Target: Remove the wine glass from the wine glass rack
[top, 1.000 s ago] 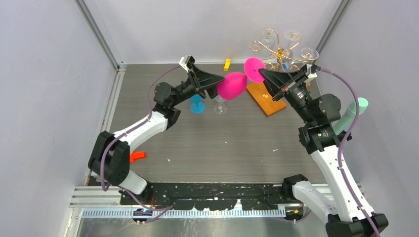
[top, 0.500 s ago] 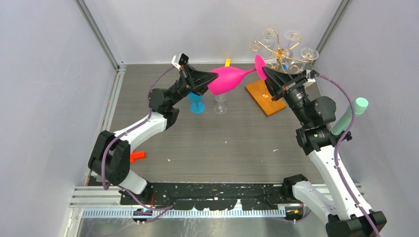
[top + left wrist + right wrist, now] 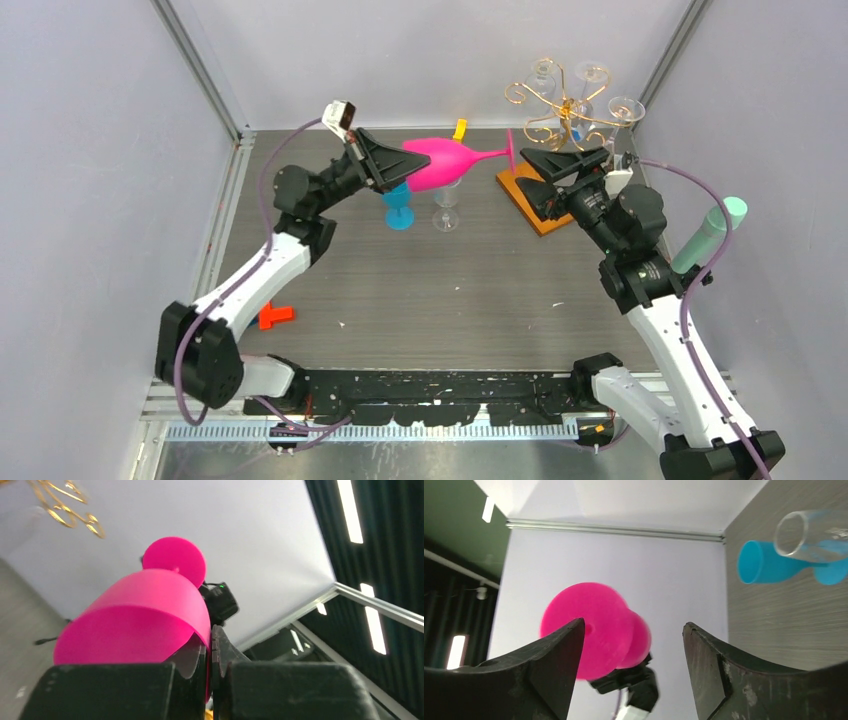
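A pink wine glass (image 3: 437, 163) lies level in the air, its foot (image 3: 512, 152) pointing right. My left gripper (image 3: 392, 166) is shut on the bowl's rim; in the left wrist view the fingers (image 3: 220, 655) pinch the pink wall (image 3: 135, 620). My right gripper (image 3: 527, 170) is open and empty just right of the foot, which shows between and beyond its fingers (image 3: 696, 645) as a pink disc (image 3: 594, 625). The gold wire rack (image 3: 565, 100) on its orange-brown base (image 3: 518, 188) stands at the back right with clear glasses (image 3: 592, 73) hanging on it.
A blue glass (image 3: 400, 210) and a clear glass (image 3: 446, 212) stand on the table under the pink glass. A yellow piece (image 3: 460, 130) lies at the back, an orange piece (image 3: 277, 316) front left, and a mint cylinder (image 3: 715, 228) leans by the right wall.
My left arm has pulled back to the left and up with the pink glass, turning it level. The glass's foot has come away from my right gripper, which dropped slightly.
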You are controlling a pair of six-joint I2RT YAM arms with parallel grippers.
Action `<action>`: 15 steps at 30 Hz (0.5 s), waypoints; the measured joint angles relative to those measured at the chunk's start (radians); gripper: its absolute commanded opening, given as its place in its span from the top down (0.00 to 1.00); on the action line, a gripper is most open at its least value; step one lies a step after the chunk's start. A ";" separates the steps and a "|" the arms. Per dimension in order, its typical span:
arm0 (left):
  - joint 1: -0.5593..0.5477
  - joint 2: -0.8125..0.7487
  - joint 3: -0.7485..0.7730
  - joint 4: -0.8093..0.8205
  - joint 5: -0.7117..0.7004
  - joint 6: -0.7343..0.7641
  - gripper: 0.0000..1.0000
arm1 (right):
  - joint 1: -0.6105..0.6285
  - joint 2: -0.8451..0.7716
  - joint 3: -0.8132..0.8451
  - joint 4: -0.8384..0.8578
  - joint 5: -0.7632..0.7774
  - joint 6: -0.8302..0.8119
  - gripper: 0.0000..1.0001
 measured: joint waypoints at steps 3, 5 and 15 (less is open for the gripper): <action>0.064 -0.088 0.010 -0.221 0.027 0.185 1.00 | 0.001 -0.011 0.031 -0.109 0.034 -0.072 0.23; 0.115 -0.131 0.047 -0.411 0.024 0.332 1.00 | 0.001 -0.022 0.045 -0.156 0.054 -0.108 0.23; 0.192 -0.132 0.379 -1.377 -0.374 1.057 1.00 | 0.001 -0.050 0.063 -0.290 0.110 -0.212 0.23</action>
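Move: Some 17 cm ahead, 18 cm to the left and 42 cm below the left hand, which already holds the pink wine glass by its bowl rim, is open tabletop, the likely setting-down spot. The blue wine glass stands about 17 cm ahead, 5 cm left and 36 cm below; the clear wine glass, level with the blue one, is roughly 9 cm to the hand's right. From the right hand the spot is about 16 cm ahead, 48 cm left and 38 cm below. Swinging left, forward and down by about 16 cm in all, the left hand carries the pink wine glass away from the right hand and gathers speed, its shut fingers keeping their pinch on the rim. The wrist turns some 65 degrees, from pointing right and up to forward-right and slightly down. The right hand, already open, sinks about 3 cm, easing right and rolling a little. ##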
